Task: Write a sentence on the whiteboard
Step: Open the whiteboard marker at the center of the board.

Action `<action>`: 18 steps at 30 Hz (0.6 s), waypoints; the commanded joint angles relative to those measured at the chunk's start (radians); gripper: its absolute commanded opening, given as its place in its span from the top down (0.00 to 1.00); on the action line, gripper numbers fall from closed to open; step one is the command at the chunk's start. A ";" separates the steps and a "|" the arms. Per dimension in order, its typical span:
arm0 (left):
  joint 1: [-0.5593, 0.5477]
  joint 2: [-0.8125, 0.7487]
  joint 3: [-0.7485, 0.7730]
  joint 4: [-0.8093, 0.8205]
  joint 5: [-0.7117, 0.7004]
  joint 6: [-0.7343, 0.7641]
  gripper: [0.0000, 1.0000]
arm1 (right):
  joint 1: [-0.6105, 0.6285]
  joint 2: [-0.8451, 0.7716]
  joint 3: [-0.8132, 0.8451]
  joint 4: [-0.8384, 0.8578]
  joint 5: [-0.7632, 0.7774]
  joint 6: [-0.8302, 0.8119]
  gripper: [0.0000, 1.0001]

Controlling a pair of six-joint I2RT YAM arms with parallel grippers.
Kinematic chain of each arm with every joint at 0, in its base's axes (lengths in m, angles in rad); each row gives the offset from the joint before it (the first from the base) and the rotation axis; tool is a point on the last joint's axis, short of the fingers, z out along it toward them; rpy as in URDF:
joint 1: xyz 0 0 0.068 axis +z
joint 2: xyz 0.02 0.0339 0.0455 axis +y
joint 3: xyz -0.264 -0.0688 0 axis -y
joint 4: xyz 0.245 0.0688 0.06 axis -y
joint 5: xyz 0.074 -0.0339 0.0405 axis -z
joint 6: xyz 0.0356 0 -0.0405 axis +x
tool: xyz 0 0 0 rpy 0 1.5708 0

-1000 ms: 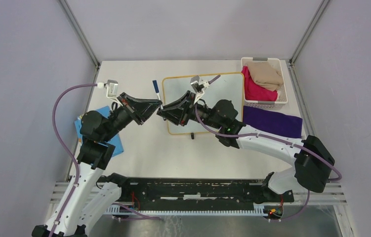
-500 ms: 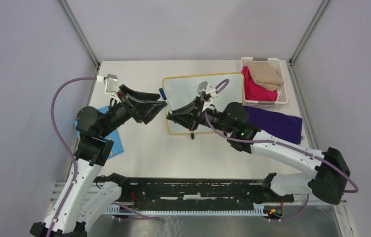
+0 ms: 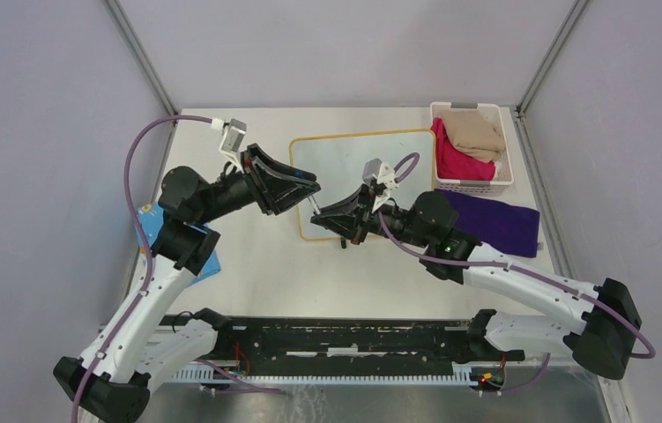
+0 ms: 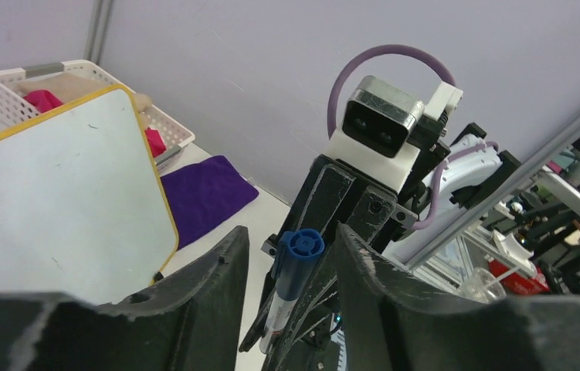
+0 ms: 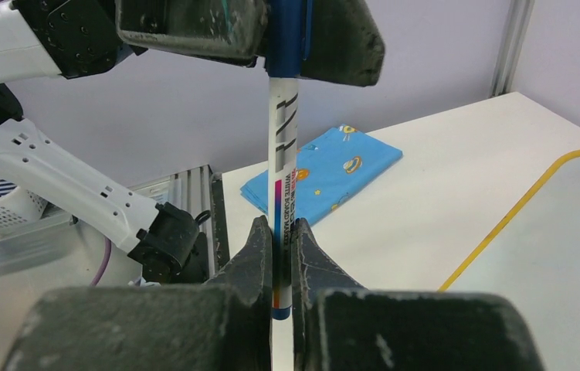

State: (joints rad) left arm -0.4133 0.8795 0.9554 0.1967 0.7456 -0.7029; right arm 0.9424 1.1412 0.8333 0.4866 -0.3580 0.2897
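The whiteboard [image 3: 362,159] lies flat at the table's back middle, its yellow-framed white face [image 4: 55,193] bare but for a few specks; the sentence is out of view. Above the board's left edge my right gripper [image 3: 320,212] is shut on the lower barrel of a white marker [image 5: 282,154], its fingers [image 5: 306,255] pressed against both sides. The marker's blue cap [image 4: 302,246] points at my left gripper [image 4: 290,232], which is open, one jaw on each side of the cap with a small gap. The two grippers meet tip to tip [image 3: 313,192].
A white basket [image 3: 472,145] with pink and beige cloths stands at the back right, and a purple cloth [image 3: 486,220] lies in front of it. A blue patterned cloth [image 3: 208,256] lies at the table's left edge, under the left arm. A black rail runs along the near edge.
Both grippers moved right, to the board's left edge. The right gripper closed on the marker's barrel. The left jaws let go of the marker and now straddle its cap.
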 commanded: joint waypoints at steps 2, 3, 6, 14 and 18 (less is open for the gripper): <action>-0.055 0.014 0.055 0.018 0.030 0.101 0.59 | 0.004 -0.035 -0.008 0.026 0.009 -0.023 1.00; -0.060 0.014 0.054 0.013 0.025 0.106 0.64 | 0.005 -0.035 -0.009 0.026 0.009 -0.024 1.00; -0.064 0.008 0.051 -0.002 0.004 0.118 0.76 | 0.004 -0.039 -0.015 0.023 0.013 -0.027 1.00; -0.064 -0.019 0.053 -0.010 -0.029 0.122 0.98 | 0.005 -0.057 -0.029 0.012 0.015 -0.033 0.87; -0.064 -0.021 0.048 -0.010 -0.018 0.118 0.98 | 0.001 -0.064 -0.030 0.038 0.027 0.010 0.43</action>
State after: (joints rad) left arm -0.4736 0.8837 0.9661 0.1581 0.7242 -0.5972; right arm 0.9451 1.1011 0.8059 0.4763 -0.3531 0.2817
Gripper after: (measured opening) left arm 0.251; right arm 0.478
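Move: The marker's blue cap stands up between the left hand's still-open fingers, about 1 cm to the right of its hand point and 1 cm back, about level. From the right hand, which already pinches the white barrel near its lower end, the cap is some 7 cm above, 3 cm forward and 1 cm left. The whiteboard's middle lies about 22 cm ahead of the left hand, 10 cm right and 35 cm below. The marker's cap is what the left hand eases onto, about 1 cm to the right and slightly back, closing its fingers until they pinch the cap's sides. The right hand keeps its hold on the lower barrel almost in place, then, once the left grip has settled, opens its fingers about halfway and lets go. ##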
